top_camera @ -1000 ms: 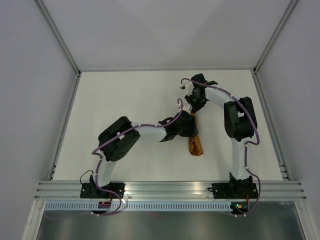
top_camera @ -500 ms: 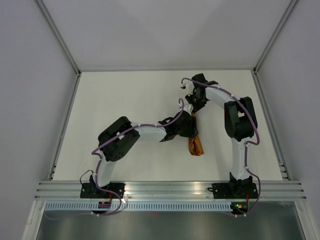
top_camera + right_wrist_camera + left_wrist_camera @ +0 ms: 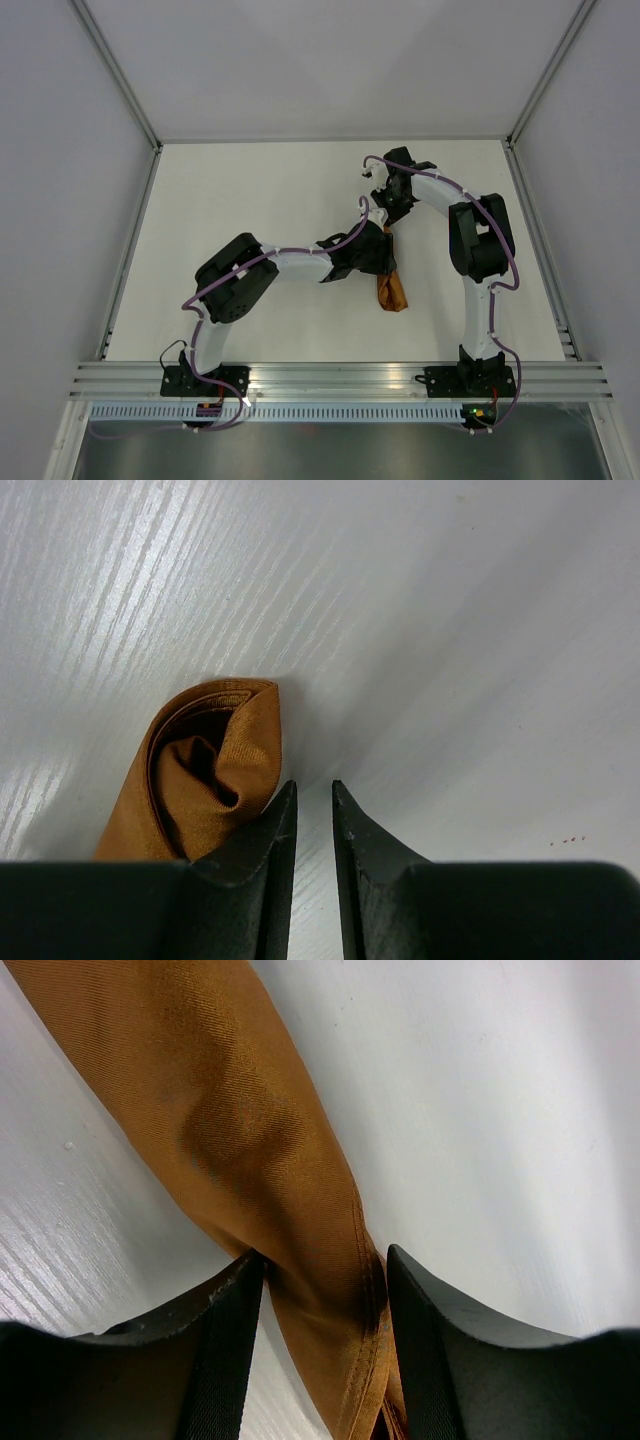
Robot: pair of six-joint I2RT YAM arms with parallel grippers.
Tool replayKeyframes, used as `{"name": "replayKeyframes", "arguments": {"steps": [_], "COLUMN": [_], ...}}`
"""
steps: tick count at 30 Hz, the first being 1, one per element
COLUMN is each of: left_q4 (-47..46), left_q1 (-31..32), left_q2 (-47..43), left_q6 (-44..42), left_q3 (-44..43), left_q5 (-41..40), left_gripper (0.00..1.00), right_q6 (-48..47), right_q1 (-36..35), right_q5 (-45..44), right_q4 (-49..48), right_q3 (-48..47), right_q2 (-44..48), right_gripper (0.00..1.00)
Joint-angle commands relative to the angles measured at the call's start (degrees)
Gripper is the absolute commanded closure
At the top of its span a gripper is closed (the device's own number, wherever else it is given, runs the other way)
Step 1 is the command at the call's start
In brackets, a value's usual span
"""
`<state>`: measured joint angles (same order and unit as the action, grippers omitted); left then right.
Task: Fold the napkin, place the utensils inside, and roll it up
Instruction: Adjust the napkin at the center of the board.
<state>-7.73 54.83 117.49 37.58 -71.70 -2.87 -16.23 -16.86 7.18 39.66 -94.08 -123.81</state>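
Note:
The rust-brown napkin (image 3: 391, 292) lies rolled into a narrow tube on the white table, running from the middle toward the near side. In the left wrist view the napkin roll (image 3: 250, 1130) passes between the fingers of my left gripper (image 3: 325, 1255). That gripper stands open astride it, with a gap of table showing beside the left finger. My right gripper (image 3: 314, 783) hovers at the roll's far end (image 3: 215, 770), its fingers a narrow slit apart with only table between them. Its left finger sits beside the cloth's spiral. No utensils are visible.
Both arms reach in over the table's middle, the left gripper (image 3: 383, 260) and the right gripper (image 3: 389, 212) close together above the roll. A metal frame rail (image 3: 340, 378) runs along the near edge, and grey walls enclose the table.
The left gripper's jaws have spread slightly wider around the roll. Neither arm nor the napkin has visibly shifted.

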Motion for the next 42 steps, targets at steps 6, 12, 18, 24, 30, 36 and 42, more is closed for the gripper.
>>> {"name": "replayKeyframes", "arguments": {"steps": [6,12,18,24,30,36,42], "left_q4": [-0.79,-1.68,2.54,1.22,1.57,0.96,0.61], "left_q1": [0.1,0.19,0.1,0.1,0.1,0.1,0.1], "left_q2": [-2.53,-3.24,-3.5,-5.25,-5.96,-7.89,-8.33], "left_q6": [-3.57,-4.97,-5.06,-5.06,-5.41,-6.03,-6.21], "left_q3": [-2.74,-3.53,-3.98,-0.81,-0.02,1.83,2.62], "left_q5": [1.29,1.38,-1.43,-2.14,-2.31,-2.4,-2.66], "left_gripper": [0.41,0.4,0.39,0.39,0.39,0.38,0.38], "right_q6": [1.64,1.9,1.9,1.9,1.73,1.9,2.34], "right_q1": [0.43,0.6,0.78,0.95,0.96,1.22,1.66], "right_q5": [-2.52,-2.96,-3.22,-2.17,-0.76,-0.5,-0.68], "right_q4": [0.86,0.68,0.77,1.12,1.74,2.18,2.62], "right_q3": [0.3,0.22,0.04,-0.05,-0.31,-1.01,-2.68], "right_q2": [1.29,1.46,1.55,2.61,3.57,4.28,5.16], "right_gripper": [0.74,0.74,0.72,0.64,0.55,0.52,0.49]}}
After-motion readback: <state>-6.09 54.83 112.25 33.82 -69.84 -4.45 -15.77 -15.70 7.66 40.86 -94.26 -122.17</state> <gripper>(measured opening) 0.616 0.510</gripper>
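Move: The rolled napkin's middle lies about 2 cm below the left hand and 1 cm ahead of it, between its half-open fingers; from this hand the near end is roughly 10 cm back and 1 cm right, the far end some 13 cm ahead with no sideways offset. From the right hand, the far end is about 4 cm left, level fore and aft and 1 cm lower; the middle is around 12 cm back and 3 cm left. Left hand rises about 3 cm above the rolled napkin, still half open; the right opens, then lifts slightly. ##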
